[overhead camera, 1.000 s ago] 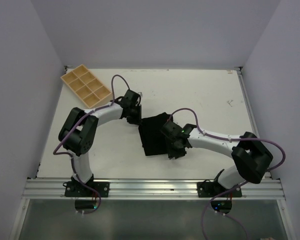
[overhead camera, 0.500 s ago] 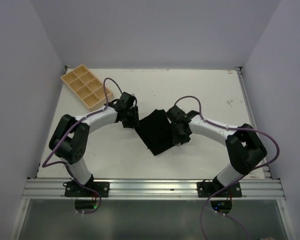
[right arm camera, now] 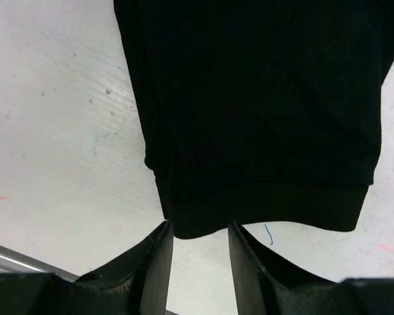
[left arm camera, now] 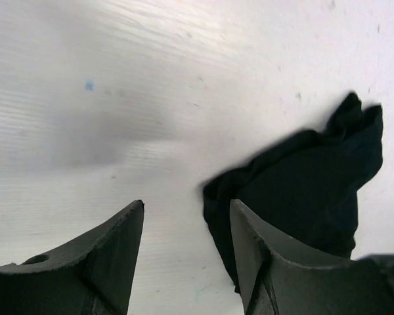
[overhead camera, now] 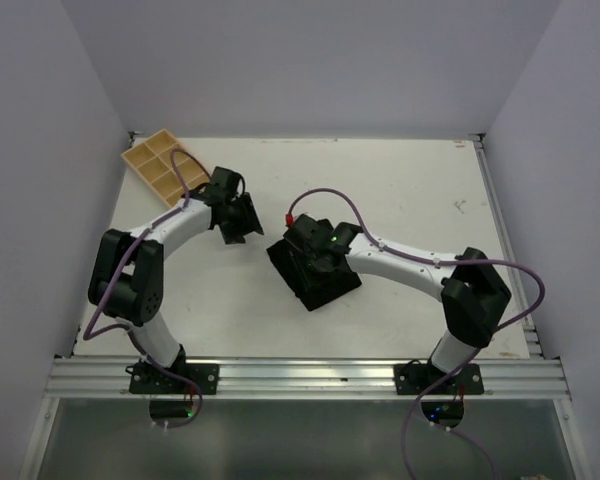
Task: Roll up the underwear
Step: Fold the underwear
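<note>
The underwear (overhead camera: 327, 292) is a black cloth lying flat in the middle of the table. My right gripper (overhead camera: 313, 256) hovers over its upper part. In the right wrist view the underwear (right arm camera: 249, 98) fills the top, and its hem band ends right at the tips of my right gripper (right arm camera: 200, 230). Those jaws stand apart with white table between them. My left gripper (overhead camera: 240, 224) is off to the left of the cloth. In the left wrist view my left gripper (left arm camera: 186, 211) is open over bare table, with a crumpled corner of the underwear (left arm camera: 302, 190) just beyond its right finger.
A tan tray (overhead camera: 163, 168) with several compartments sits at the back left corner, partly behind the left arm's cable. The white table (overhead camera: 410, 190) ends at side rails and a metal rail in front.
My left gripper has opened and drawn back to the left, away from the cloth. My right gripper swung left over the cloth and opened a little. The cloth has turned and shifted.
</note>
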Motion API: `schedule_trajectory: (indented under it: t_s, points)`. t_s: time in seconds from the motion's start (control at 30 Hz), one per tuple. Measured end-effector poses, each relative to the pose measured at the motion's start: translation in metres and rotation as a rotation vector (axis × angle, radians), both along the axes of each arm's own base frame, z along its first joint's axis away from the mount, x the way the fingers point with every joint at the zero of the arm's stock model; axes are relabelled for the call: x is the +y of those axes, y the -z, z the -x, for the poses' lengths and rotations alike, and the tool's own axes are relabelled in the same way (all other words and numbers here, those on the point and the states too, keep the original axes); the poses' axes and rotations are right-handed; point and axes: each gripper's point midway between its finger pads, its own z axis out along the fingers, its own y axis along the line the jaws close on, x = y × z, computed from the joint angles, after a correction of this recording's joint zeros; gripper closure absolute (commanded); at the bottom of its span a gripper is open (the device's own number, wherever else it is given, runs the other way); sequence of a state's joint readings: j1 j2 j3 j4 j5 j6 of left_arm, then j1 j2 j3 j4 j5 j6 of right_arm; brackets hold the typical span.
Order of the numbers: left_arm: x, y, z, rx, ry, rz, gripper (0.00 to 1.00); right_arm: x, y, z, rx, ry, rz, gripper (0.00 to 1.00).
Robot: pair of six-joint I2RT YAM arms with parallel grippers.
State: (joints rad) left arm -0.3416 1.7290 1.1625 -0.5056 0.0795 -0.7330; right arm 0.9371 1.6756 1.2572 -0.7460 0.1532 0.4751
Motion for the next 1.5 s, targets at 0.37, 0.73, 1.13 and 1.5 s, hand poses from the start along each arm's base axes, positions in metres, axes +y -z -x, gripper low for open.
schedule_trajectory:
  t_s: [0.37,0.73,1.13,1.5]
  points:
    - [0.070,-0.015,-0.009,0.003,-0.224,0.099,0.41,0.033,0.036,0.023,0.000,-0.147,0.168,0.54]
    - [0.074,-0.011,0.005,0.030,-0.227,0.111,0.41,0.015,0.051,0.025,-0.021,-0.153,0.317,0.54]
    - [0.075,-0.010,0.012,0.033,-0.225,0.109,0.42,0.028,0.056,0.026,-0.034,-0.172,0.338,0.54]
    - [0.077,-0.016,0.014,0.014,-0.230,0.104,0.44,0.023,0.067,0.025,-0.021,-0.169,0.408,0.65]
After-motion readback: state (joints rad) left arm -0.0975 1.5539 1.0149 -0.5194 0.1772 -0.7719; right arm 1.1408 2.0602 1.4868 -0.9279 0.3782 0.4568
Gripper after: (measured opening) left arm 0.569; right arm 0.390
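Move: The underwear's near corner, the left end of its waistband, lies about 3 cm back, 2 cm left and 8 cm below the right hand. The waistband's other end is some 3 cm ahead and 10 cm right of that hand, and the underwear's far-left corner roughly 11 cm ahead and 12 cm left. From the left hand, the near corner lies about 16 cm back, 16 cm right and 5 cm down. The right hand lowers 7 cm, rolling, to straddle the underwear's near corner; the left retreats 8 cm leftward. ##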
